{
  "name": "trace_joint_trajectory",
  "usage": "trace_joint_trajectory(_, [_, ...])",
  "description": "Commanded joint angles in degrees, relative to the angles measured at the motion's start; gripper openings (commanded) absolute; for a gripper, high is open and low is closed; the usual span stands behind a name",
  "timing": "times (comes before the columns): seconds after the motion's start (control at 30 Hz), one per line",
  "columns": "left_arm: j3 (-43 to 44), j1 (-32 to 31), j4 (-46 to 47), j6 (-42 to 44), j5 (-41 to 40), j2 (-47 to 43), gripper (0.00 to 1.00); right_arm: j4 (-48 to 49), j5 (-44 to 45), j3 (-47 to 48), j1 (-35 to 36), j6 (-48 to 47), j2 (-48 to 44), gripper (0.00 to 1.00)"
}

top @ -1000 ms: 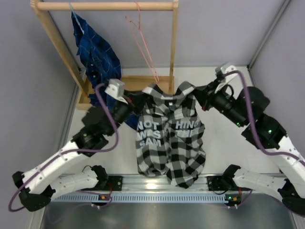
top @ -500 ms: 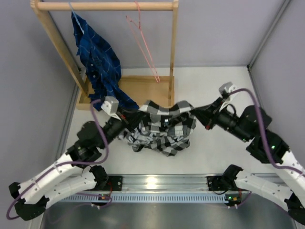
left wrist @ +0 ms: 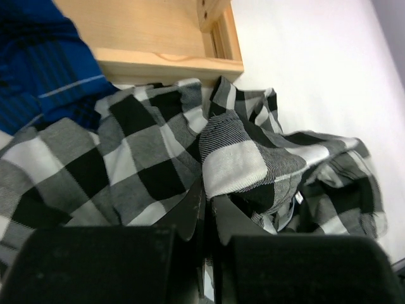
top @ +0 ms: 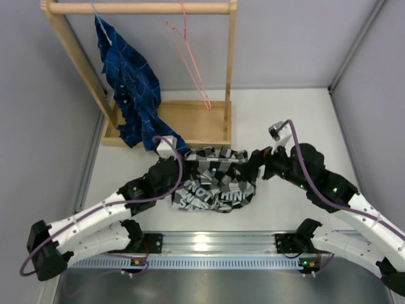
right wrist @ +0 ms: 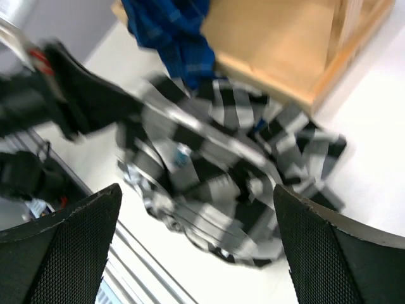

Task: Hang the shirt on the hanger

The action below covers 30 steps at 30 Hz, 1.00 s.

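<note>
The black-and-white checked shirt [top: 212, 187] lies crumpled in a heap on the white table, just in front of the rack's base, with some white lettering showing. My left gripper [top: 177, 170] is at the heap's left edge; in the left wrist view its jaws [left wrist: 207, 196] are shut on a fold of the shirt [left wrist: 158, 145]. My right gripper [top: 256, 166] hovers at the heap's right edge. Its fingers [right wrist: 197, 190] stand wide open above the shirt [right wrist: 215, 171], with nothing between them. The pink wire hanger [top: 190, 60] hangs bare from the wooden rail at the back.
A wooden clothes rack [top: 139, 8] stands at the back, with its flat base [top: 190, 120] on the table. A dark blue plaid shirt [top: 130, 82] hangs from its left side, reaching down beside the checked heap. A metal rail [top: 209, 244] runs along the near edge.
Both arms came down and the shirt, held up spread between them a second ago, collapsed into a heap on the table. The right gripper opened and let go of it.
</note>
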Motion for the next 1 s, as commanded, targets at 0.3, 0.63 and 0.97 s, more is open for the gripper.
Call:
trace_joint_trajectory(0.3, [7.01, 0.61, -1.60, 0.49, 9.47, 11.42, 0.00, 5.66, -4.84, 36.06, -0.23, -11.10, 26.56, 0.99])
trace_joint_trajectory(0.63, [2.09, 0.61, -0.98, 2.77, 12.72, 3.15, 0.00, -0.66, 2.97, 65.72, -1.90, -22.62, 55.31, 0.61])
trace_joint_trajectory(0.97, [-0.55, 0.61, -0.89, 2.78, 13.95, 1.39, 0.00, -3.92, 4.30, 77.68, -2.07, -26.66, 64.46, 0.26])
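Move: Ahead and to the left of the empty right hand, the near lower stretch of the pink hanger is about 22 cm forward, 17 cm left and 12 cm up. The rack's right post stands some 16 cm forward and 8 cm left of the hand; the checked shirt lies about 13 cm to its left, level in reach and 18 cm lower. From the left hand, that stretch of hanger is roughly 20 cm forward, 4 cm right and 18 cm up. Reaching up, forward and left from beside the shirt, the right hand climbs about 17 cm, past the rack's post, then sinks some 6 cm onto the pink hanger, its wrist tipping the fingers up about 20 degrees and rolling its left side down. The wide-open fingers close to a narrow gap around the hanger's strand. The left hand keeps its pinch on the shirt, dipping right and down about 4 cm, then easing back. ##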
